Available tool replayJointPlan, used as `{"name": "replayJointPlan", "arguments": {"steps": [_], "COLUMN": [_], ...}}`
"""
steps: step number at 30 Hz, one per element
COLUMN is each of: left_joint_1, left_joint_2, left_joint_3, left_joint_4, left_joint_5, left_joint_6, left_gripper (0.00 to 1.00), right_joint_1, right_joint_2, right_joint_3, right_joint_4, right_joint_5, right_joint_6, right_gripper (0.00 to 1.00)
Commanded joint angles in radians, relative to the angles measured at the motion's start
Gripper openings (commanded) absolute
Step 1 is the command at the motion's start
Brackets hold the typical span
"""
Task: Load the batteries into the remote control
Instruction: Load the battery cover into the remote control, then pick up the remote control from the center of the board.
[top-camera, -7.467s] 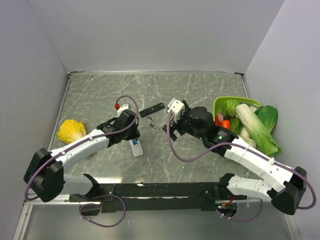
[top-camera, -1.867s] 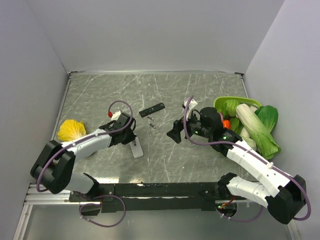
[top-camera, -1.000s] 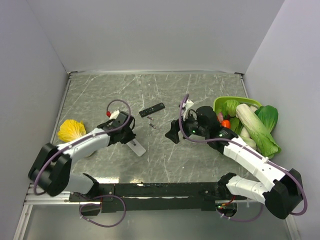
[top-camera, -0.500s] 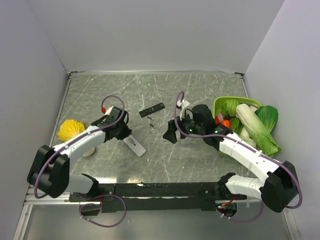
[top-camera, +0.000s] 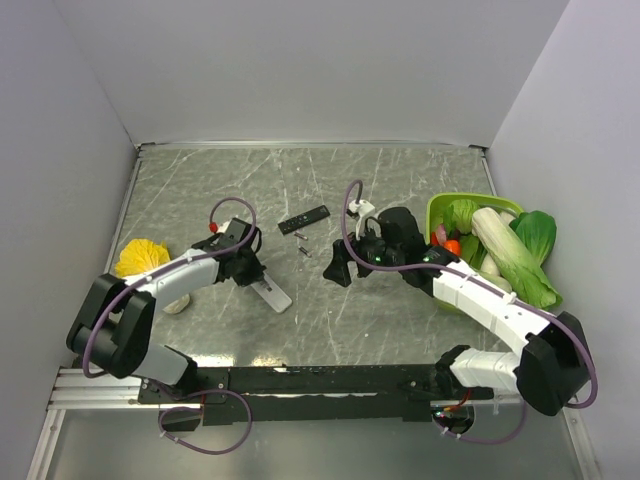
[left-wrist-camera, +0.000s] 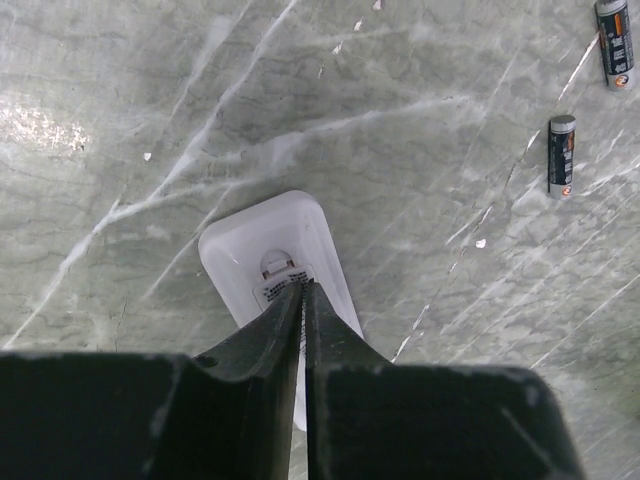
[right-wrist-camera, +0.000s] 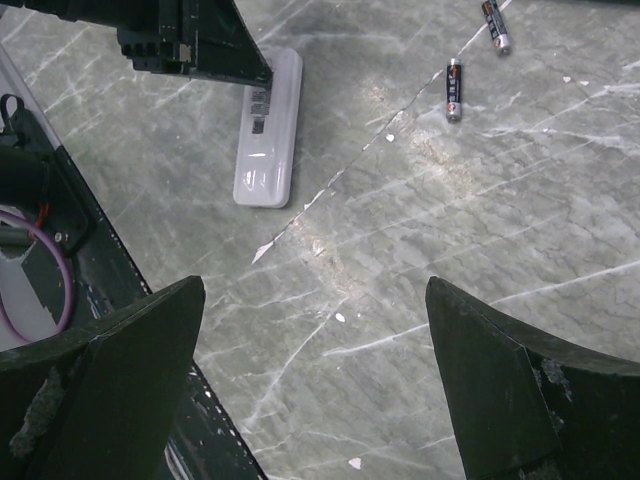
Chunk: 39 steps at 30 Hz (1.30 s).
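Note:
The white remote control (left-wrist-camera: 285, 265) lies on its face on the marble table, its back with a small latch and a label facing up. My left gripper (left-wrist-camera: 303, 285) is shut to a thin slit, and its tips sit on that label with nothing between them. Two dark batteries (left-wrist-camera: 561, 155) (left-wrist-camera: 614, 30) lie loose on the table beyond the remote. My right gripper (right-wrist-camera: 315, 285) hangs wide open over bare table, a short way from the batteries (right-wrist-camera: 453, 90) and the remote control (right-wrist-camera: 268, 150). From above, the left gripper (top-camera: 250, 272) is at the remote's (top-camera: 272, 294) far end.
A longer black remote (top-camera: 303, 219) lies behind the batteries. A green basket (top-camera: 440, 207) heaped with vegetables stands at the right. A yellow object (top-camera: 135, 258) lies at the left beside the left arm. Grey walls close the table in on three sides.
My left gripper has drawn back onto the remote's far end and its jaws have narrowed. The right gripper has sunk closer to the table, still wide open.

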<state>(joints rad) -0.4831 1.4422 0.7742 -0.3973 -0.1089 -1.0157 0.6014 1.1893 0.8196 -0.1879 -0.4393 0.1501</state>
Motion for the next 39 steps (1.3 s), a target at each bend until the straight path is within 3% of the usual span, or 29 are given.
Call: {"name": "replayJointPlan", "arguments": {"steps": [1, 11, 15, 18, 23, 28, 33, 34, 39], "left_joint_1": [0.001, 0.001, 0.006, 0.040, 0.123, 0.222, 0.244, 0.244, 0.244], "left_joint_2": [0.063, 0.029, -0.009, -0.103, -0.199, -0.396, -0.604, -0.627, -0.779], "left_joint_3": [-0.033, -0.044, -0.023, -0.004, 0.013, -0.048, -0.061, -0.053, -0.033], "left_joint_4": [-0.064, -0.135, -0.147, -0.123, -0.094, -0.058, -0.063, -0.074, -0.146], "left_joint_5": [-0.021, -0.072, -0.087, -0.061, -0.006, 0.034, -0.043, -0.084, -0.219], "left_joint_6": [0.005, -0.014, -0.011, -0.020, -0.018, -0.032, -0.009, -0.004, 0.025], "left_gripper": [0.11, 0.10, 0.17, 0.26, 0.33, 0.54, 0.95, 0.99, 0.99], "right_joint_1": [-0.002, -0.003, 0.015, 0.043, 0.121, 0.254, 0.342, 0.362, 0.411], "right_joint_2": [0.016, 0.058, 0.092, 0.125, 0.213, 0.325, 0.483, 0.509, 0.670], "right_joint_3": [0.058, 0.096, 0.134, 0.159, 0.208, 0.299, 0.404, 0.423, 0.535], "right_joint_4": [0.015, -0.022, -0.051, -0.067, -0.088, -0.125, -0.159, -0.171, -0.234], "right_joint_5": [-0.013, -0.013, -0.009, 0.004, 0.046, 0.122, 0.227, 0.241, 0.316], "right_joint_6": [0.008, -0.015, -0.033, -0.043, -0.053, -0.072, -0.049, -0.043, -0.024], "right_gripper": [0.99, 0.99, 0.99, 0.99, 1.00, 1.00, 1.00, 1.00, 1.00]}}
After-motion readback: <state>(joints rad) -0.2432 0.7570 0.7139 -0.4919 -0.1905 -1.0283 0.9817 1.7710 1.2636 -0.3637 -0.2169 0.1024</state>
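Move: The left hand's nearly shut tips are on the white remote's battery cover near its latch; the remote's middle is about 2 cm back, 2 cm to their right and 1 cm lower. From that hand, the nearer battery lies some 8 cm ahead and 10 cm right, the other 12 cm ahead and 9 cm right, the black remote 16 cm ahead and 10 cm right. For the right hand, the white remote is roughly 17 cm left, 1 cm ahead and 14 cm below. The left fingertips keep pressing on the battery cover for about half a second, then come off it; that hand climbs some 15 cm and swings 9 cm left, opening wide while its fingers tip up about 30 degrees. The wide-open right hand eases slightly forward, then sweeps about 13 cm left towards the white remote, sinking 8 cm and drawing a little back as its fingers tip further down. ##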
